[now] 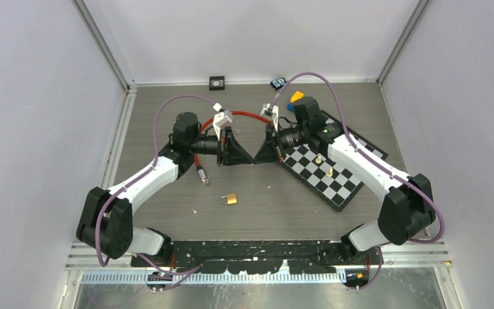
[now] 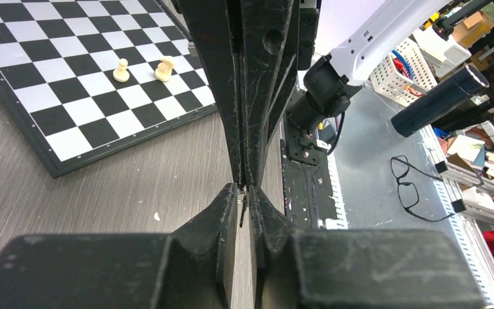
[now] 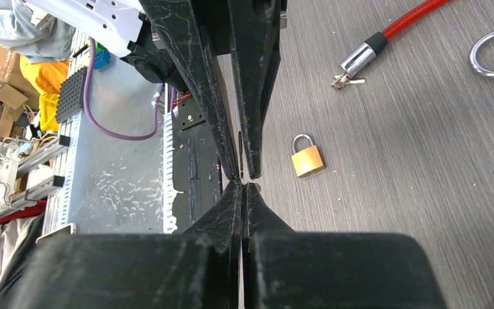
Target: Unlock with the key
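Observation:
My two grippers meet tip to tip above the middle of the table. A thin dark key (image 2: 242, 209) stands edge-on between them. My right gripper (image 3: 243, 186) is shut, its tips pinching the key's far end. My left gripper (image 2: 244, 192) has its fingers a narrow gap apart around the key, with floor showing beside the blade. From above, the left gripper (image 1: 249, 159) and the right gripper (image 1: 258, 158) touch noses. A small brass padlock (image 1: 230, 198) lies flat on the table below them, nearer the arm bases, shackle closed; it shows too as the padlock (image 3: 307, 158) in the right wrist view.
A red cable lock with a metal end and small keys (image 3: 358, 63) lies left of the padlock. A chessboard (image 1: 354, 177) with two pale pieces (image 2: 143, 69) sits under the right arm. Small items line the back wall. A clear loop (image 3: 492, 55) lies on the table.

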Robot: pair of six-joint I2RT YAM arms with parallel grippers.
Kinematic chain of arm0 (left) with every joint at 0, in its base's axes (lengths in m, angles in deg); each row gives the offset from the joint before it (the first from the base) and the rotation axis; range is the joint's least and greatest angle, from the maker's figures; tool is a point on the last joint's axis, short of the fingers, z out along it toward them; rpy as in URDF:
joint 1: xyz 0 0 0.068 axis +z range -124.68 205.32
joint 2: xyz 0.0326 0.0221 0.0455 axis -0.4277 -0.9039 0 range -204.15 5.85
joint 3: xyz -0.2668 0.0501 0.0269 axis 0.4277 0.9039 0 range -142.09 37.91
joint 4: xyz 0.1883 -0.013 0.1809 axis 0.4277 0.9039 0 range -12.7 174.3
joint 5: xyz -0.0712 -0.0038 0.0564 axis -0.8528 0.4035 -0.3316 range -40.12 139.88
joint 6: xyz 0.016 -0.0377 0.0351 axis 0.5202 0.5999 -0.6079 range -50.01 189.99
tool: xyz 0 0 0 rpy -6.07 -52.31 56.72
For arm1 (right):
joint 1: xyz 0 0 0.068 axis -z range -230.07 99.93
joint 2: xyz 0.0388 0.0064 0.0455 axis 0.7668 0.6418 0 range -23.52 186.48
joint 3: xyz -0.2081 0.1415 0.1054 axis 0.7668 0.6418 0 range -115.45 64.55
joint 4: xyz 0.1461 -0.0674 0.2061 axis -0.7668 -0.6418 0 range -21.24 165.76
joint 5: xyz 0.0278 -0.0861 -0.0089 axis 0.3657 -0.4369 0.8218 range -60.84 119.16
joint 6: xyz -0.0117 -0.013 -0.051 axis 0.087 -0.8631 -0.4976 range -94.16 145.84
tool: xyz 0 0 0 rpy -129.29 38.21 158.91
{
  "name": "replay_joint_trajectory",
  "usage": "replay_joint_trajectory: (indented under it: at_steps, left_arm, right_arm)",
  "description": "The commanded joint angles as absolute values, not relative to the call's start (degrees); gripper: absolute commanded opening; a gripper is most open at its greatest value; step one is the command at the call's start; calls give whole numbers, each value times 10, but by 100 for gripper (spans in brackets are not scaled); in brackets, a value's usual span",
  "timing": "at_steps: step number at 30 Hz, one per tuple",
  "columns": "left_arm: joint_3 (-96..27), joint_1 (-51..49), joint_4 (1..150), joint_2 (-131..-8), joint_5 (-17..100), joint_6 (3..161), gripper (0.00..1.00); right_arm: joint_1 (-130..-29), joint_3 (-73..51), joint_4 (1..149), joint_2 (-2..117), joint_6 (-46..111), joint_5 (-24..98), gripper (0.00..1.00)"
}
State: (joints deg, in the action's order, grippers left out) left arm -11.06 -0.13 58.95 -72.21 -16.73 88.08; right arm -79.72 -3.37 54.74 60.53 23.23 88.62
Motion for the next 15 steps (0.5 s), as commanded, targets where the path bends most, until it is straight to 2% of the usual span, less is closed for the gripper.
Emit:
replay_joint_trajectory:
  at_steps: [1,10,15]
  left_arm:
    - [-111,-2,544,-702,-175,893,19]
    - [-108,6,544,-699,-162,902,41]
    - [-107,10,544,-695,-156,910,48]
  right_arm:
    - [-799,-30,579,592,234,886,1]
    - [-796,-27,566,589,220,888,1]
    - [-793,-26,561,590,214,885,1]
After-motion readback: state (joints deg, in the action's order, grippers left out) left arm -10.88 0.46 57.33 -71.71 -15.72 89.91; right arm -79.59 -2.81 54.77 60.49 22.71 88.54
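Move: The key sits between the two sets of fingertips, within about 1 cm of either hand. From both hands the small padlock lies some 7 cm back, 8 cm to the left and 22 cm below, on the table. From the right hand, at that same depth, the red cable lock's end is about 17 cm left and 2 cm ahead, and the large padlock roughly 13 cm ahead and 11 cm left. Staying nearly in place, the left fingers spread to about half open around the key while the right keep pinching it. ##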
